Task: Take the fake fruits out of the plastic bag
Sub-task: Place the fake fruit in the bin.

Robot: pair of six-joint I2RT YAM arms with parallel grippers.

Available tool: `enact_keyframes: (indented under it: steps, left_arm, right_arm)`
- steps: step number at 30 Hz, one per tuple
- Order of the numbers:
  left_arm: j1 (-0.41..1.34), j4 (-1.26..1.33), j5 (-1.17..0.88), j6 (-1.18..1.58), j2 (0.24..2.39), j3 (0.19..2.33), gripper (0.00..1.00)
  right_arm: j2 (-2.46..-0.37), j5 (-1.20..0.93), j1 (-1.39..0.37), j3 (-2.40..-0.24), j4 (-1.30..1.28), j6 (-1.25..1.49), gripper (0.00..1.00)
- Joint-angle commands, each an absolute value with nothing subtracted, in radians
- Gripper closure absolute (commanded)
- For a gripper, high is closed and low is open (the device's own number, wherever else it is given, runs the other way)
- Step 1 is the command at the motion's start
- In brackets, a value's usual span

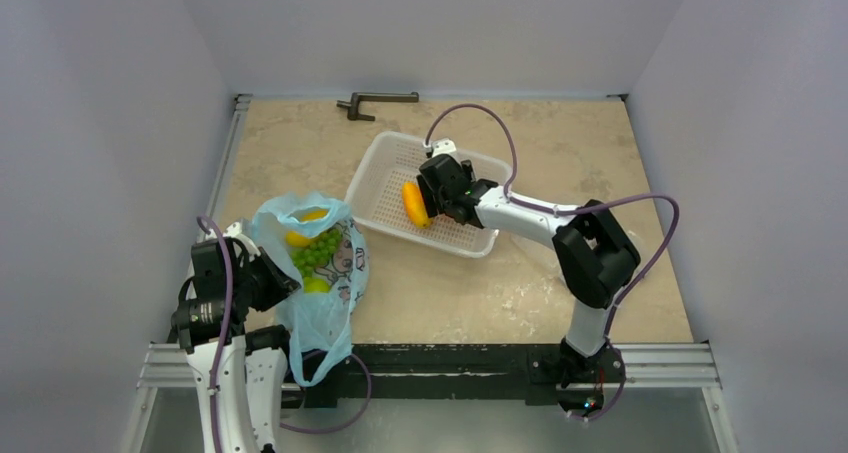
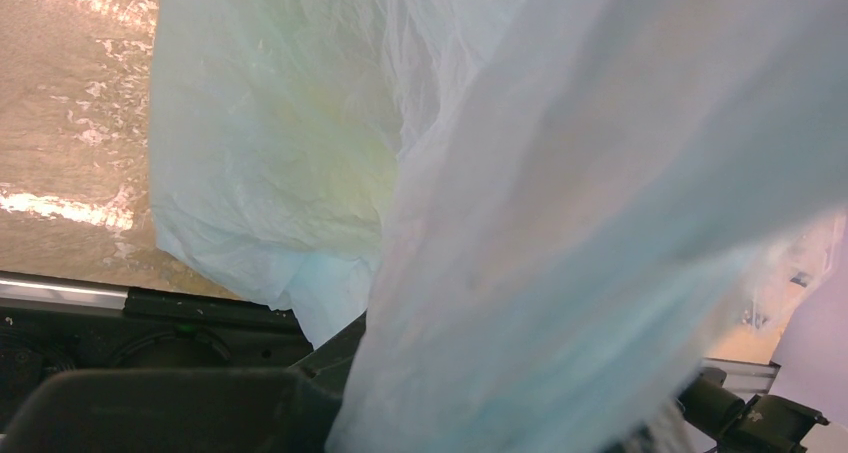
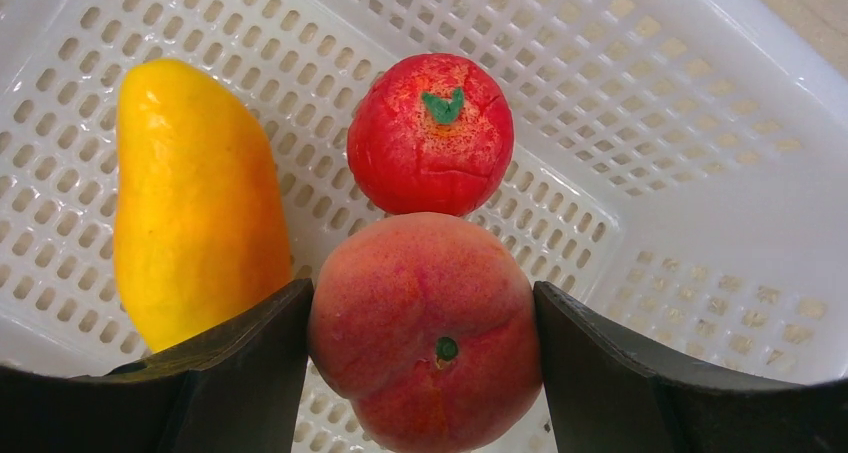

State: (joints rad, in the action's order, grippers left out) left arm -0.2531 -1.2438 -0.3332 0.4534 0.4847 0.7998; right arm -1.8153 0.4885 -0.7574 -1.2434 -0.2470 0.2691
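Note:
The light blue plastic bag [image 1: 322, 318] stands open at the near left with green grapes [image 1: 318, 248], a yellow fruit [image 1: 300, 237] and a green round fruit [image 1: 317, 285] inside. My left gripper [image 1: 272, 281] is shut on the bag's left edge. In the left wrist view the bag [image 2: 560, 173] drapes over the fingers and partly hides them. My right gripper [image 3: 422, 291] is low inside the white basket [image 3: 700, 173], shut on the red-orange peach [image 3: 425, 318]. An orange-yellow oblong fruit [image 3: 195, 203] and a small red fruit [image 3: 430, 133] lie in the basket just beyond it.
The white perforated basket [image 1: 380, 158] sits at mid-table, tilted diagonally. A dark metal bracket [image 1: 375, 101] lies at the far edge. A metal rail [image 1: 450, 363] runs along the near edge. Grey walls close in both sides.

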Motion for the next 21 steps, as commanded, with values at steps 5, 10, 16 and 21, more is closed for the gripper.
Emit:
enact_keyframes:
  steps: [5,10,16,21]
  left_arm:
    - [-0.259,-1.217,-0.341,0.46,0.486,0.793,1.0]
    - [-0.259,-1.217,-0.339,0.46,0.482,0.794,1.0]
    - [-0.259,-1.217,-0.342,0.459,0.487,0.794,1.0]
    - [-0.259,-1.216,-0.344,0.458,0.49,0.793,1.0]
  right_arm:
    - [-1.819,0.482,-0.739,-1.302,-0.247,0.28,0.44]
    - [-1.805,0.438,-0.739,-1.31,-0.251,0.272,0.16]
    - [-1.752,0.409,-0.739,-1.311,-0.262,0.27,0.07]
    - [-1.667,0.328,-0.753,-1.285,-0.242,0.262,0.1]
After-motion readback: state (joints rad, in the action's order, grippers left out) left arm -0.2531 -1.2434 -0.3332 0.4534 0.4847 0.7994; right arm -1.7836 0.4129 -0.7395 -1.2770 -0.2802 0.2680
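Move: The right hand already holds the peach low inside the bin; the bin floor it is meant for is straight under the hand, some 4 cm down. The mango lies about 6 cm to the left and 3 cm ahead of the hand, the tomato about 7 cm straight ahead, both roughly 2 to 3 cm lower. For the left hand, that patch of bin floor is some 24 cm ahead, 29 cm to the right and 11 cm below. Easing barely half a centimetre forward and right, the right hand then opens its fingers from the peach's width to nearly full and lets go beside the mango. As they spread it drifts about 1 cm back to the left and starts up, at first slowly, roughly 2 cm by the end, wrist almost unturned. The left hand stays still, keeping its shut grip on the bag. ##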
